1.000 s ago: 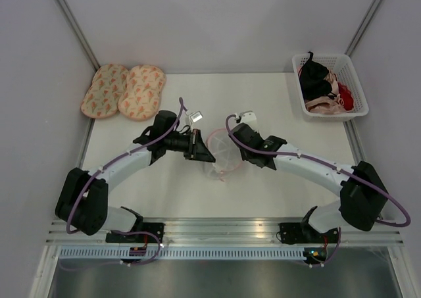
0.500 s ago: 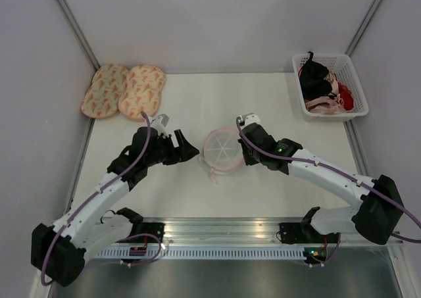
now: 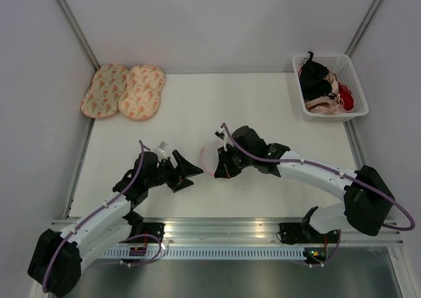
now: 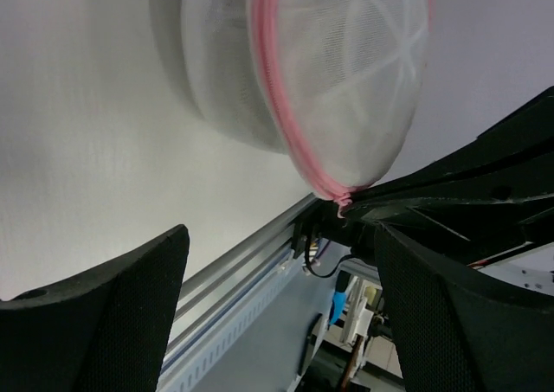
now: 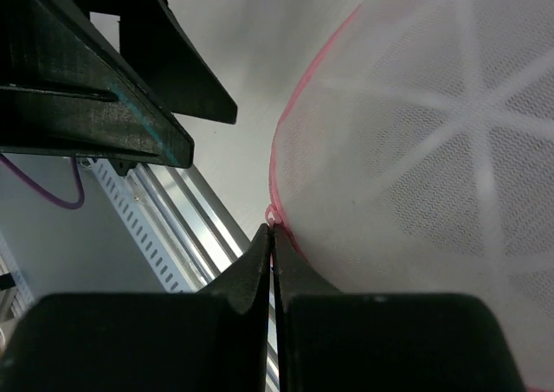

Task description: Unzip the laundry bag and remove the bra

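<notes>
The laundry bag (image 5: 433, 141), a round white mesh pouch with pink trim (image 4: 275, 106) and spoke-like ribs, is held up on edge above the table. My right gripper (image 5: 273, 230) is shut on a small pink loop at the bag's rim; from above, this gripper (image 3: 221, 165) sits at the table's middle, the bag (image 3: 209, 160) showing only as a thin pink edge. My left gripper (image 3: 192, 175) stands open just left of the bag, apart from it, its fingers (image 4: 112, 310) wide with nothing between them. The bra is hidden; I cannot make it out through the mesh.
A white basket (image 3: 355, 87) with a black bra and pink and red garments stands at the back right. Two peach patterned oval pads (image 3: 123, 91) lie at the back left. The metal rail (image 3: 223, 229) runs along the near edge.
My left gripper has opened, let go of the bag and drawn back toward the near left. The right gripper has swung the bag from lying flat to standing on edge.
</notes>
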Motion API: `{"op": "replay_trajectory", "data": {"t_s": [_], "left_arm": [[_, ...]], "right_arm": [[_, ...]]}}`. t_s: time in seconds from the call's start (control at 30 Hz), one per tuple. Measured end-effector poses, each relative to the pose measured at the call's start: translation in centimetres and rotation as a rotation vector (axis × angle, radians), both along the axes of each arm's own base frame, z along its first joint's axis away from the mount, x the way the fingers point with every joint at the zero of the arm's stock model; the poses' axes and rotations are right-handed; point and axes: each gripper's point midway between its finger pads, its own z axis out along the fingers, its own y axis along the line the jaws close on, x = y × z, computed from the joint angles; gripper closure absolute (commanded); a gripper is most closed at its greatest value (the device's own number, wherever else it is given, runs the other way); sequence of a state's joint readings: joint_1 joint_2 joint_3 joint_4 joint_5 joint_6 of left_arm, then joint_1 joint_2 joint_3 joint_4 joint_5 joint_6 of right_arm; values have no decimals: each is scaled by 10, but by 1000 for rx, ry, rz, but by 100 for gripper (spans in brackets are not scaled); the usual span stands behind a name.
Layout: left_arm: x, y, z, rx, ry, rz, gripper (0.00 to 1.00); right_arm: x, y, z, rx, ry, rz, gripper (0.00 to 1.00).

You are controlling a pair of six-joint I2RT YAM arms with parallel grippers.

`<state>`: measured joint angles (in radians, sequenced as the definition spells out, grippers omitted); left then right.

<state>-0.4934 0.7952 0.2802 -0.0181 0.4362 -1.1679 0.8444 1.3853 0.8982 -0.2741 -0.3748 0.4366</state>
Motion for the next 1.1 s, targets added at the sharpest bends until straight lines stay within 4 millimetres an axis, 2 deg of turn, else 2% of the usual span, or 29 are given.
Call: {"op": "replay_trajectory", "data": {"t_s": [0.2, 0.3, 0.57, 0.7, 0.77, 0.87, 0.9, 1.0, 1.1], "left_arm": [[17, -13, 26, -130, -42, 34, 9], [21, -19, 32, -162, -54, 36, 9], [13, -42, 2, -173, 110, -42, 10], [11, -45, -2, -178, 143, -53, 14], [13, -46, 1, -187, 136, -43, 23], [20, -45, 3, -196, 119, -10, 59], [23, -45, 4, -196, 111, 3, 81], [29, -44, 3, -194, 100, 23, 97], [29, -46, 1, -191, 103, 21, 98]], "right_arm": [[1, 9, 7, 47, -4, 7, 100], [1, 10, 7, 51, -6, 6, 100], [3, 10, 6, 53, -14, -1, 100], [4, 10, 6, 55, -18, -3, 99], [3, 10, 7, 59, -20, -2, 99], [1, 9, 9, 66, -24, 0, 100], [1, 8, 10, 68, -25, 1, 100], [0, 7, 14, 75, -32, 3, 100], [-2, 4, 14, 72, -37, 3, 99]]}}
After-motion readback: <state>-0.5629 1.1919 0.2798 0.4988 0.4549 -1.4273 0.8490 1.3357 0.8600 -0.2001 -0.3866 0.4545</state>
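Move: The laundry bag hangs from the closed right fingertips, its pink rim next to them. The stretch of rim the open left hand goes for lies about 2 cm ahead of that hand, 5 cm to its right and level with it. The right fingertips are some 8 cm to the left hand's right, level fore and aft; the bag's body is centred about 7 cm ahead, 6 cm right and 3 cm lower. From the right hand, that rim is about 2 cm ahead and 3 cm left. Swinging right in a low arc, the left hand first lifts forward some 3 cm, dips back down beside the bag's rim with its fingers levelling about 10 degrees, then eases forward 2 cm while they close from wide open and pinch the pink-edged fabric, about 5 cm right of its start. The right hand keeps its pinch, rising about 1.5 cm. ##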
